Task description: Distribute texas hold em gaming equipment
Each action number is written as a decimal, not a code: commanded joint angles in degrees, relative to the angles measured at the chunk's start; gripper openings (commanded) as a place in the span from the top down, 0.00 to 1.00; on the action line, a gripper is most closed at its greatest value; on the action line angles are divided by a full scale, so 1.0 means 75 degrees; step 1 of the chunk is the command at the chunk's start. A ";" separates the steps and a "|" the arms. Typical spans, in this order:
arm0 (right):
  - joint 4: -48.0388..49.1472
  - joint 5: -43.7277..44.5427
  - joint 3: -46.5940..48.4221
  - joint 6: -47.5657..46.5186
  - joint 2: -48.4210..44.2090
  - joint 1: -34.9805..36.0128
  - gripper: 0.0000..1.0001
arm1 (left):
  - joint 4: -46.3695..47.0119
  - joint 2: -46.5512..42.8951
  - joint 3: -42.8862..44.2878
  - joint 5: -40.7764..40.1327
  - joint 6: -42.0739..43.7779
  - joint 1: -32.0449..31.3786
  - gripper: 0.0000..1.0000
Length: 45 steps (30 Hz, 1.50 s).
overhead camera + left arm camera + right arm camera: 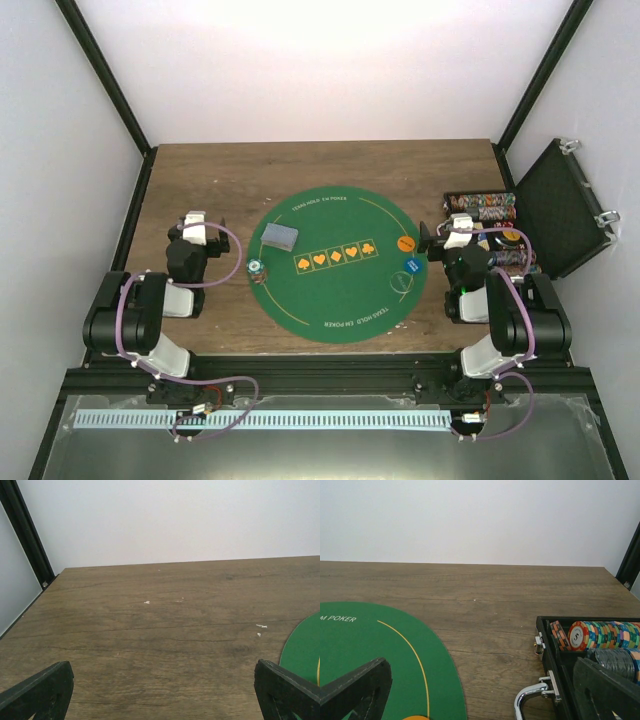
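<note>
On the round green mat (330,300) lies a grey-backed deck of cards (280,236), with a small stack of white-edged chips (257,269) at the mat's left edge. An orange disc (405,243), a blue disc (410,265) and a clear disc (400,283) sit on its right side. My left gripper (195,216) (162,700) stands open over bare wood left of the mat. My right gripper (453,224) (482,695) is open between the mat (370,650) and the case, holding nothing. The orange disc (415,718) peeks in at the bottom edge of the right wrist view.
An open black case (455,205) (542,630) with rows of coloured chips (485,208) (600,635) stands at the right, its lid (560,205) leaning back. Its chrome handle (535,697) faces the mat. Black frame posts and white walls enclose the wooden table (320,165).
</note>
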 commanded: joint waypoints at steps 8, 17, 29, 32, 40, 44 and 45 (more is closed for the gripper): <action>-0.0482 0.0593 0.0403 0.0197 -0.0436 -0.0009 0.00 | 0.0155 0.0020 0.0128 0.0152 -0.0093 0.0025 0.00; -0.4228 0.0716 0.1879 0.0605 -0.2517 -0.0011 0.00 | -0.4466 -0.1104 0.2185 0.0699 -0.0971 0.1090 0.00; -0.9641 -0.2501 0.5607 0.0515 -0.3229 -0.0011 0.00 | -1.2190 -0.1389 0.7158 0.2885 0.1563 0.2230 0.00; -1.0404 -0.4385 0.6247 0.0280 -0.3170 -0.0009 0.00 | -1.3576 -0.1398 0.7901 0.3888 0.2081 0.2221 0.00; -1.1795 -0.5113 0.7503 0.0719 -0.2878 0.0000 0.00 | -1.6344 -0.1292 0.8990 0.5025 0.3108 0.1182 0.00; -1.2709 -0.5459 0.8008 0.0612 -0.2435 0.0006 0.00 | -1.7303 -0.0953 0.9324 0.5120 0.3455 0.0422 0.00; -1.2863 -0.5590 0.8072 0.0567 -0.2353 0.0023 0.00 | -1.7486 -0.0838 0.9435 0.5096 0.3452 0.0249 0.00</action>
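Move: Some 17 cm to the left hand's right, about 3 cm ahead and 10 cm below, lies the card deck; the chip stack stands around 12 cm right and 5 cm back of that hand. From the right hand the deck is roughly 38 cm left and 3 cm ahead, the orange button 8 cm left and 1 cm ahead, the chip case 13 cm right and 2 cm ahead, all about 10 cm below. Rising from their low start poses with fingers kept wide open and empty, both hands swing inward to face the mat. The left climbs about 17 cm, first forward and left, then sweeps right and back while tipping down and turning clockwise towards the deck's side. The right climbs some 24 cm, then swings left, turning about 35 degrees counter-clockwise; neither touches anything. ##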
